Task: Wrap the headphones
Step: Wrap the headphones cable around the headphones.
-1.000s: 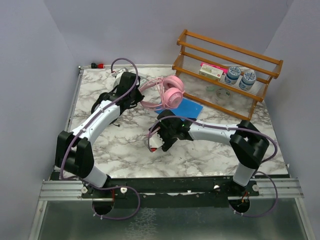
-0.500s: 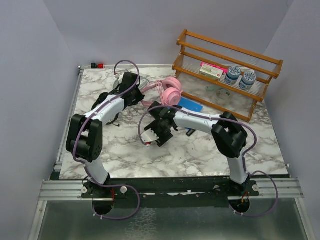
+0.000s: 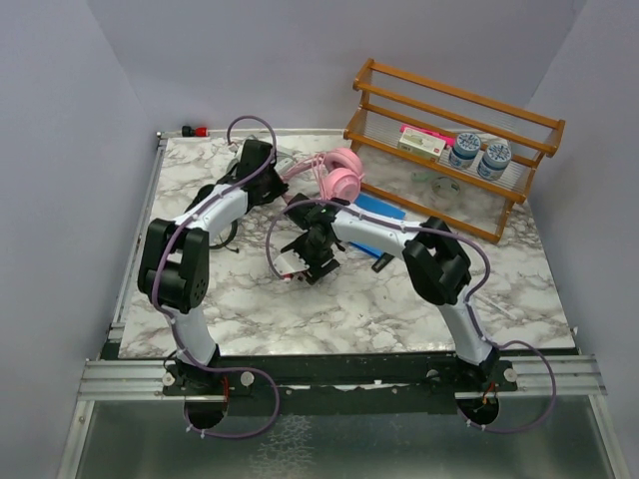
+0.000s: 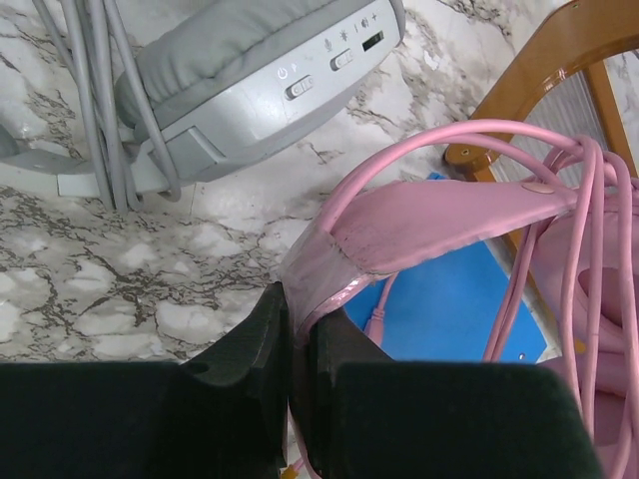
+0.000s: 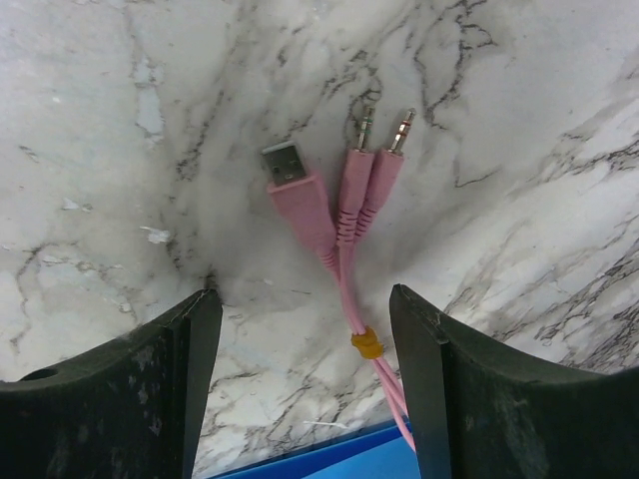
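The pink headphones (image 3: 342, 178) lie at the back middle of the table. My left gripper (image 4: 300, 321) is shut on their pink headband (image 4: 439, 215); loops of pink cable (image 4: 589, 230) hang over the band. The grey-white headphones (image 4: 250, 80) and their grey cable (image 4: 95, 90) lie just beyond. The pink cable's end lies on the marble: a USB plug (image 5: 300, 195) and two jack plugs (image 5: 371, 165), bound by an orange tie (image 5: 366, 344). My right gripper (image 5: 305, 299) stands open astride this cable end, touching nothing. In the top view the right gripper (image 3: 300, 261) is low, in front of the pink headphones.
A blue flat pad (image 3: 379, 213) lies under the right forearm, its edge by the right fingers. A wooden rack (image 3: 449, 130) with two jars (image 3: 479, 155) and a box stands at the back right. A small black object (image 3: 382, 262) lies right of the right wrist.
My right arm has swung left and back over the pink cable's plugs, and its jaws have narrowed a little. The left gripper has kept its grip, with the left elbow moved back and right.
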### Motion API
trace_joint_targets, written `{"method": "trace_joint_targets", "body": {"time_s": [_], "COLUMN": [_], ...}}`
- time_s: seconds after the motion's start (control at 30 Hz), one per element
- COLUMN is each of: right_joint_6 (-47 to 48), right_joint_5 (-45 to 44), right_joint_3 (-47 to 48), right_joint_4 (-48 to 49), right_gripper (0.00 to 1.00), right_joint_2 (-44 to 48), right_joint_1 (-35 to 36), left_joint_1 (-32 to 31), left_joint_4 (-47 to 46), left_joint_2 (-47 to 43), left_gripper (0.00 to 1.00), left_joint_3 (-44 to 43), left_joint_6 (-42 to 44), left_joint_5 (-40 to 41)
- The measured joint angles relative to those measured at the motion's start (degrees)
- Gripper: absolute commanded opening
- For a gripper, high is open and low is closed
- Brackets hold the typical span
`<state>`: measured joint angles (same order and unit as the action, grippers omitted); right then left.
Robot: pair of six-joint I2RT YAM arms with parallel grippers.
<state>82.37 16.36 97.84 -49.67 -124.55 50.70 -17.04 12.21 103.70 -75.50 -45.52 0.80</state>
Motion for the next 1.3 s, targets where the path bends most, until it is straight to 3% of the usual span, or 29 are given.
{"method": "trace_joint_targets", "body": {"time_s": [0.1, 0.23, 0.47, 0.77, 0.87, 0.97, 1.1, 1.3], "right_joint_6": [0.2, 0.3, 0.9, 1.2, 1.2, 1.3, 1.4, 2.6], "right_joint_5": [0.6, 1.7, 3.1, 5.7, 7.1, 8.5, 9.7, 10.9], "right_joint_3": [4.8, 10.8, 13.7, 20.1, 22.6, 23.9, 24.0, 22.6], "right_joint_4": [-3.2, -6.7, -9.3, -13.6, -15.4, -17.0, -17.3, -17.2], "right_gripper": [0.69, 0.60, 0.49, 0.47, 0.32, 0.28, 0.02, 0.01], "right_joint_2": [-2.9, -6.6, -8.5, -12.5, -14.2, -15.1, -15.3, -14.2], "right_joint_1": [-0.5, -1.1, -1.7, -2.1, -2.6, -2.8, -3.0, -3.0], "left_joint_1": [0.4, 0.6, 1.2, 1.6, 1.8, 2.1, 2.4, 2.5], "left_joint_4": [-0.2, -0.3, -0.5, -0.6, -0.6, -0.6, -0.6, -0.6], "left_joint_2": [0.7, 2.6, 4.5, 5.8, 5.9, 6.3, 7.0, 7.0], "left_gripper": [0.00, 0.00, 0.00, 0.00, 0.00, 0.00, 0.00, 0.00], "left_joint_3": [-0.5, -2.2, -2.8, -3.8, -3.8, -4.0, -4.5, -4.5], "left_joint_6": [0.2, 0.8, 2.2, 3.1, 3.4, 3.6, 4.0, 4.3], "left_joint_5": [-0.5, -1.0, -2.4, -4.1, -4.5, -5.0, -6.0, -6.7]}}
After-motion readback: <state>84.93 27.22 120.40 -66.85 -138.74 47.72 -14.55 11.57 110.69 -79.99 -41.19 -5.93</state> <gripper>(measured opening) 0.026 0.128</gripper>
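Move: The plug end of the pink cable lies about 2 cm left of the right hand, 1 cm ahead and 1 cm below; the blue folder is some 10 cm ahead and 14 cm to the right. The left hand still holds the pink headphones, centred about 8 cm to its right, 3 cm ahead and 2 cm below, with the gray headphones 10 cm ahead, 4 cm left and 9 cm down. Right hand eases 2 cm left, pinching the cable behind its plugs; left carries held headphones 2.5 cm down, forward. ##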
